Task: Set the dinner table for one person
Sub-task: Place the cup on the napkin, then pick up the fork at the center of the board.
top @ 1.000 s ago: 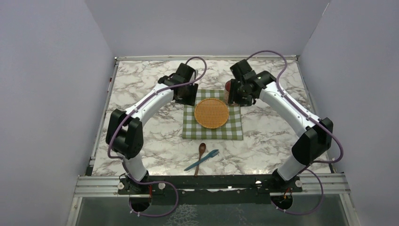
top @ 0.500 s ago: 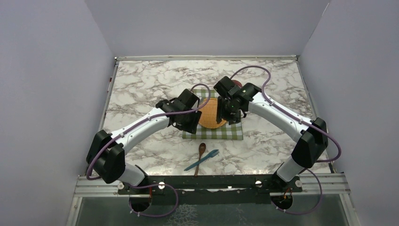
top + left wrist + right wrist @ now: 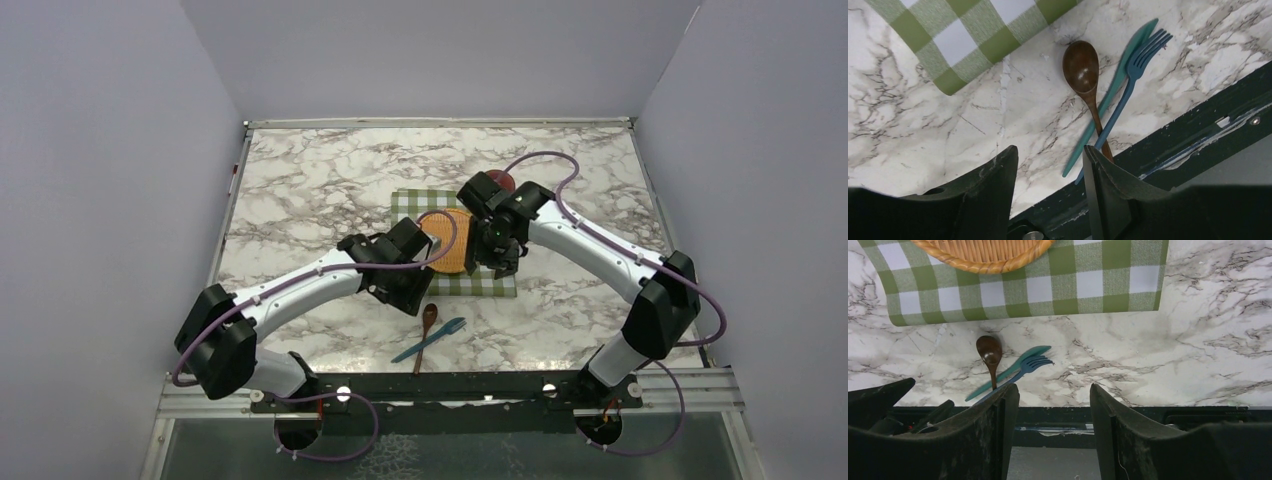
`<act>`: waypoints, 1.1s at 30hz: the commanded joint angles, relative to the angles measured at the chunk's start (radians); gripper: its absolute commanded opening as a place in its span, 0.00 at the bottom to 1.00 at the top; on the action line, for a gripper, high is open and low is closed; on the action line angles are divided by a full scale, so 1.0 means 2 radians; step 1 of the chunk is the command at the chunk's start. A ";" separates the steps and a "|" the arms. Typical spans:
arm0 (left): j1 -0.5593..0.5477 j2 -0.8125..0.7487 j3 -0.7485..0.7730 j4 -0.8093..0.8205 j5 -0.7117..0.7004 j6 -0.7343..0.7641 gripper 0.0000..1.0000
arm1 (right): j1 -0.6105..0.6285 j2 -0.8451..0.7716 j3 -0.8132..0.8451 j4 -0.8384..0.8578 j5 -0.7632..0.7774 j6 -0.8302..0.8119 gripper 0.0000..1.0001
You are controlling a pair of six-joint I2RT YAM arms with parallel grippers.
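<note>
The dinner table is white marble with a green-checked cloth at its middle. On the cloth lies a woven orange plate, partly hidden under both arms. Behind my right arm a red cup peeks out. A brown wooden spoon, a blue fork and a teal knife lie crossed near the front edge. My left gripper hovers open just left of them, at the cloth's front left corner. My right gripper hangs open over the cloth's front right part, empty.
The dark metal frame rail runs along the table's near edge, right in front of the cutlery handles. Purple cables loop off both wrists. Grey walls close in the table on three sides.
Both arms have swung from the back of the cloth toward the near edge. The right gripper has come away from the red cup; the left one now sits by the spoon.
</note>
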 commanded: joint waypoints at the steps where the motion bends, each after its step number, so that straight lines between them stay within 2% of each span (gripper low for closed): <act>1: -0.019 0.006 -0.006 0.008 0.027 -0.001 0.56 | 0.002 -0.032 0.012 -0.024 0.021 0.002 0.61; 4: -0.031 0.013 0.007 0.020 0.034 -0.029 0.65 | 0.002 -0.050 0.006 -0.025 0.018 0.001 0.61; 6: -0.047 0.027 0.020 0.022 0.028 -0.042 0.87 | 0.002 -0.068 -0.006 -0.019 0.022 -0.010 0.62; 7: -0.057 0.035 0.028 0.020 0.022 -0.047 0.91 | 0.001 -0.076 -0.011 -0.014 0.027 -0.016 0.62; 16: -0.161 0.100 0.065 -0.035 -0.047 -0.068 0.91 | 0.002 -0.100 -0.036 0.019 0.015 -0.063 0.62; 20: -0.164 0.083 0.060 -0.039 -0.072 -0.073 0.92 | 0.001 -0.103 -0.029 0.011 0.034 -0.063 0.61; 25: -0.164 0.080 0.057 -0.042 -0.087 -0.063 0.91 | 0.001 -0.118 -0.011 -0.005 0.097 -0.031 0.61; 33: -0.164 0.057 0.010 -0.045 -0.085 -0.051 0.91 | -0.005 -0.101 0.072 -0.060 0.194 0.037 0.61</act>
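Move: The crossed cutlery (spoon, fork and knife) has its middle some 6 cm back towards the base from the left hand, about 3 cm to its right and roughly 9 cm below. From the left hand, the plate on the napkin lies about 12 cm ahead and 6 cm right, with the cup about 20 cm ahead and 15 cm right. From the right hand the cutlery is roughly 13 cm back, 9 cm left and 14 cm below. Empty, the left hand draws back about 6 cm towards the base and some 4 cm to the right, swinging a little farther right before easing back and sinking about 2 cm, while its half-open fingers spread almost fully as it comes in over the crossed cutlery without touching it. The empty right hand clears away from the cutlery, climbing about 7 cm overall with a dip on the way and shifting some 4 cm right, its fingertips tilting forward near the end. ##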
